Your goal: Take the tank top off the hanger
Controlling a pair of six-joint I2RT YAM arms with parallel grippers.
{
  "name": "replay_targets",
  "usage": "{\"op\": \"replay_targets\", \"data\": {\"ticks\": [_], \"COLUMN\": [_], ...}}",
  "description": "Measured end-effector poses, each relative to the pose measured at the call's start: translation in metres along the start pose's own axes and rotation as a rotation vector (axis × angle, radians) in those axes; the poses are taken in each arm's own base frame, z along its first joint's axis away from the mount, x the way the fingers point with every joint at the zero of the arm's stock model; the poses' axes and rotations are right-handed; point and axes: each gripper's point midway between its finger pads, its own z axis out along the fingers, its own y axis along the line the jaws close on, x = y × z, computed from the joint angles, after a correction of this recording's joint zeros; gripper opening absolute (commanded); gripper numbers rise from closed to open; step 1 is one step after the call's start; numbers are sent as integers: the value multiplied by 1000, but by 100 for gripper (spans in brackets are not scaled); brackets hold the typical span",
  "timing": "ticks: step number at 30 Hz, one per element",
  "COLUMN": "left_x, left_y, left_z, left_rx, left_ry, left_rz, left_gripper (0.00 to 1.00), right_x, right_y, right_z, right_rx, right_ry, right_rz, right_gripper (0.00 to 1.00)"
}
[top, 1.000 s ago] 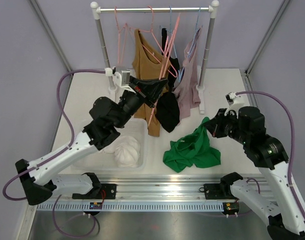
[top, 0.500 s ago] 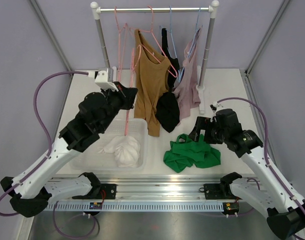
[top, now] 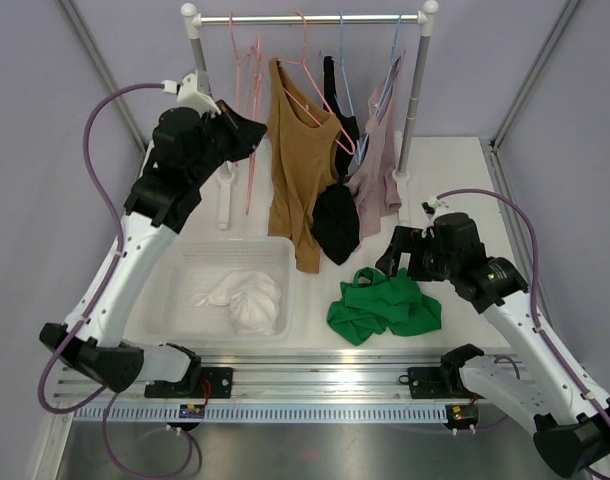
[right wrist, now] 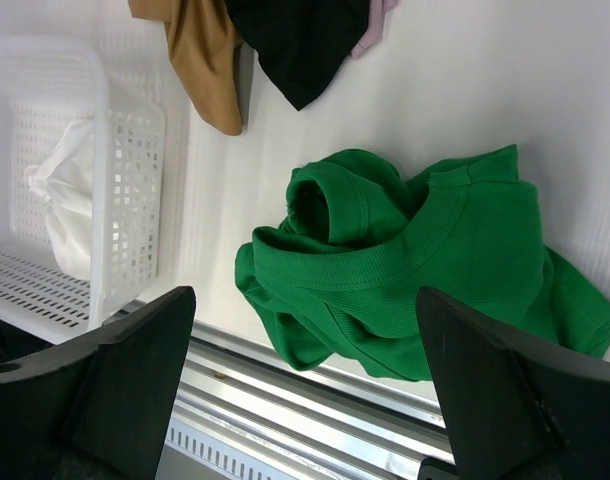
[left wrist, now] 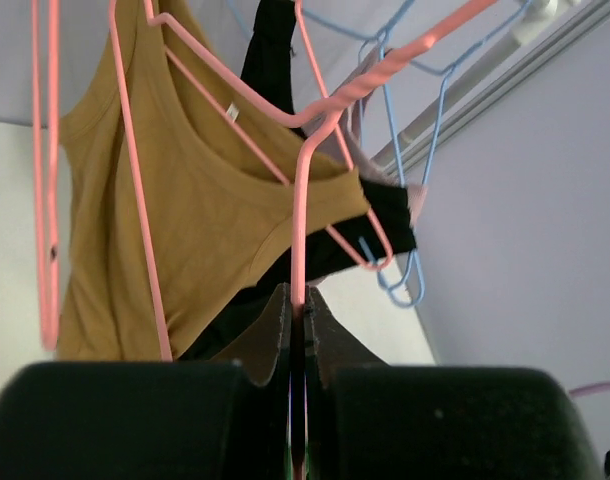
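Note:
A green tank top (top: 385,305) (right wrist: 415,250) lies crumpled on the white table, free of any hanger. My right gripper (top: 395,256) (right wrist: 305,300) hovers just above it, open, with nothing between its fingers. My left gripper (top: 255,130) (left wrist: 298,300) is raised near the left end of the rack, shut on the wire of a bare pink hanger (top: 250,175) (left wrist: 298,220). The hanger dangles below the gripper in the top view.
On the rack rail (top: 310,18) hang a tan tank top (top: 293,170) on a pink hanger, a black garment (top: 335,220) and a mauve one (top: 380,175). A white basket (top: 175,290) at front left holds a white cloth (top: 247,300).
My right gripper opened and let the green tank top drop to the table, then sank toward it. My left arm swung the pink hanger left toward the rail.

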Motion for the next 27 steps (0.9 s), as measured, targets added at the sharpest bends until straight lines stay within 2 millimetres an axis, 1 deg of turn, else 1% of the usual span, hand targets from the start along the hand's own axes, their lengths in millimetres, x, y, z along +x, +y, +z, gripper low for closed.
{"op": "replay_targets", "data": {"ticks": [6,12,17,19,21,22,24,25,27], "left_x": [-28,-53,-64,-61,-54,-48,-37,-30,-20], "left_y": [15,30,47,55,64,69,76,79,83], "left_z": [51,98,133,145,150,152,151,149,144], "left_rx": [3,-1,-4,-14,-31,-36,-48,-58,-68], "left_ry": [-1,-28,-36,-27,-8,-1,20,34,54], "left_rz": [-78,-100,-121,-131,-141,-146,-155,-163,-172], "left_gripper": [0,0,0,0,6,16,25,36,46], "right_x": [-9,-11,-16,-17,-15,-14,-12,-10,-5], "right_y": [12,15,16,15,14,13,11,9,5], "right_z": [-3,-2,1,3,5,6,12,16,26], "right_rx": [-59,-79,-79,-76,-71,-67,-54,-45,-21], "right_ry": [-38,-43,-62,-70,-66,-60,-38,-22,15], "right_rz": [-10,-21,-19,-16,-16,-16,-12,-9,2], "right_gripper": [99,99,100,100,99,99,99,100,99]}}
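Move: The left hand holds the empty pink hanger by its shoulder. The free spot on the rail where its hook goes is about 22 cm ahead, 3 cm left and 12 cm above; another pink hanger hangs roughly 5 cm farther left, while the brown tank top is some 10 cm ahead, 9 cm right and 20 cm below. The open right hand has the green tank top about 6 cm ahead, 2 cm left and 16 cm below, with the basket some 40 cm left and 8 cm ahead. Still pinching the empty hanger, the left hand carries it about 17 cm forward to the rail almost level, then sinks some 6 cm to set the hook over it, and the fingers part to let go of the shoulder wire. The wide-open right hand, touching nothing, edges about 2 cm forward over the green tank top, rising slightly before it starts back down. ##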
